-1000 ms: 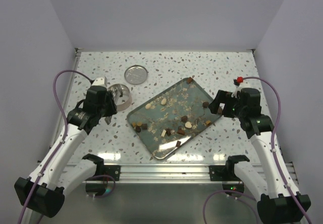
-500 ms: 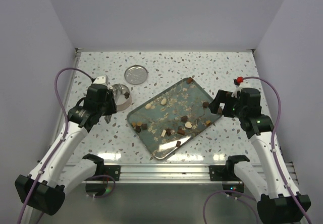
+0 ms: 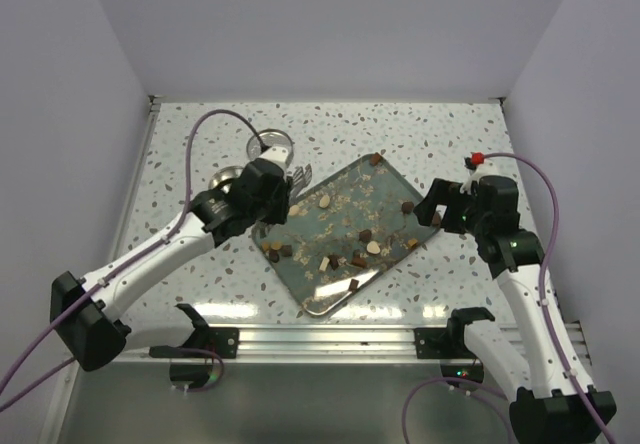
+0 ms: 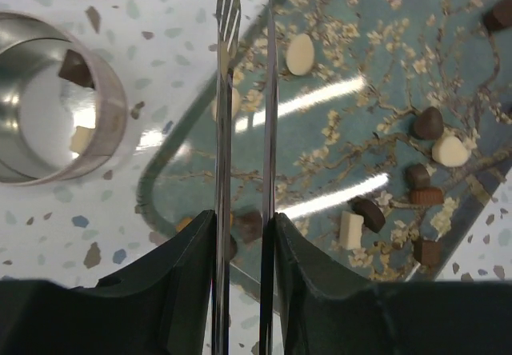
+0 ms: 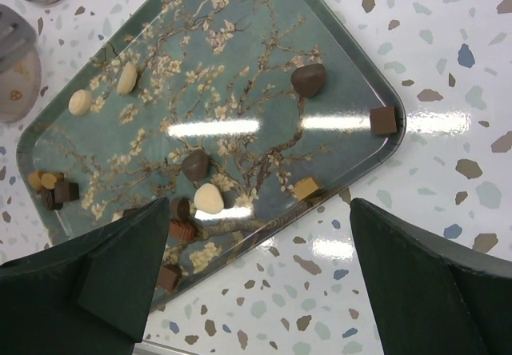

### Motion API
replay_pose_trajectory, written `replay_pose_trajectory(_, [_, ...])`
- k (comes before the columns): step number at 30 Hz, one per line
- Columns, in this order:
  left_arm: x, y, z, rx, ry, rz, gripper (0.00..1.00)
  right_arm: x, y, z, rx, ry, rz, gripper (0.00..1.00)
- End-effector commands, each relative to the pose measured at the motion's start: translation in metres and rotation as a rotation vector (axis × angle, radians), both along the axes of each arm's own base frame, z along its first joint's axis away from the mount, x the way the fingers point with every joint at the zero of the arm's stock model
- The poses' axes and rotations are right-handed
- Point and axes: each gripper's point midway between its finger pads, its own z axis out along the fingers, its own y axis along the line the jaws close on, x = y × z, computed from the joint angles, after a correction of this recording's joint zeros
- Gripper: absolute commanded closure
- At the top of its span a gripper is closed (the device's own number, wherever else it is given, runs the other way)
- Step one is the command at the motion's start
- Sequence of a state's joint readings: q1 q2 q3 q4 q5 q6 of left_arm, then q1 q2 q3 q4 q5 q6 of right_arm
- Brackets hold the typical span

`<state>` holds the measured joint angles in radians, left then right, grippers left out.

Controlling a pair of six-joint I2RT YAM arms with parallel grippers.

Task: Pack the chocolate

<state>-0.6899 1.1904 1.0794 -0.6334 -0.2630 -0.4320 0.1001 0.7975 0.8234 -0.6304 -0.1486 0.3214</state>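
Observation:
Several small pieces of chocolate, dark, tan and cream, lie scattered on a teal blossom-patterned tray. My left gripper hovers over the tray's left corner, shut on thin metal tweezers. In the left wrist view the tweezers run forward between the fingers, their tips apart with nothing between them, near a cream chocolate. A round metal tin to the left holds a dark and a cream piece. My right gripper stands open at the tray's right edge, above chocolate near the rim.
The tin is partly hidden behind my left arm. Its round lid lies flat behind it on the speckled table. White walls close in the table at the left, back and right.
My left arm has swung right, from beside the tin to over the tray's left corner, carrying the tweezers. The right arm has stayed put.

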Motion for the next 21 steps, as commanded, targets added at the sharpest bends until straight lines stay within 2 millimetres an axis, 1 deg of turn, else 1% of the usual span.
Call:
replay_pose_trajectory(1, [-0.005, -0.043, 0.006, -0.042, -0.032, -0.075, 0.61, 0.0, -0.001, 0.011, 0.001, -0.038, -0.012, 0.02])
replay_pose_trajectory(2, [-0.009, -0.051, 0.001, -0.047, -0.02, -0.092, 0.61, 0.0, -0.001, 0.011, 0.001, -0.037, -0.013, 0.02])
replay_pose_trajectory(3, [-0.017, -0.062, -0.009, -0.033, 0.0, -0.119, 0.61, -0.001, -0.002, 0.011, -0.001, -0.036, -0.015, 0.03])
replay_pose_trajectory(7, [-0.026, -0.074, -0.021, -0.011, 0.022, -0.141, 0.61, -0.004, -0.003, 0.01, -0.006, -0.031, -0.015, 0.03])
replay_pose_trajectory(12, [-0.023, -0.074, -0.017, -0.015, 0.001, -0.118, 0.61, -0.007, -0.002, 0.006, -0.002, -0.022, -0.013, 0.02])
replay_pose_trajectory(21, [-0.021, -0.068, -0.03, 0.039, 0.016, -0.092, 0.59, -0.006, -0.002, 0.005, -0.008, -0.017, -0.002, 0.03])
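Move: The oval white chocolate, apparently next for the tongs already in the left hand, lies about 10 cm ahead of that hand, 11 cm to its right and 18 cm below. The round white chocolate is about 8 cm ahead and 3 cm right, the pot 12 cm left and 11 cm ahead, and the heart-shaped dark chocolate 20 cm right and 1 cm ahead. From the right hand the oval one lies about 12 cm ahead and 24 cm left. To the right, and at the same time down and back, the left hand swings quickly for some 8 cm in all, carrying the tongs from near the pot side of the tray to over the oval white chocolate, then all but stops there. Its wrist turns clockwise about 10 degrees and eases slightly back; the fingers keep their hold, and any touch on the chocolate can't be seen. ##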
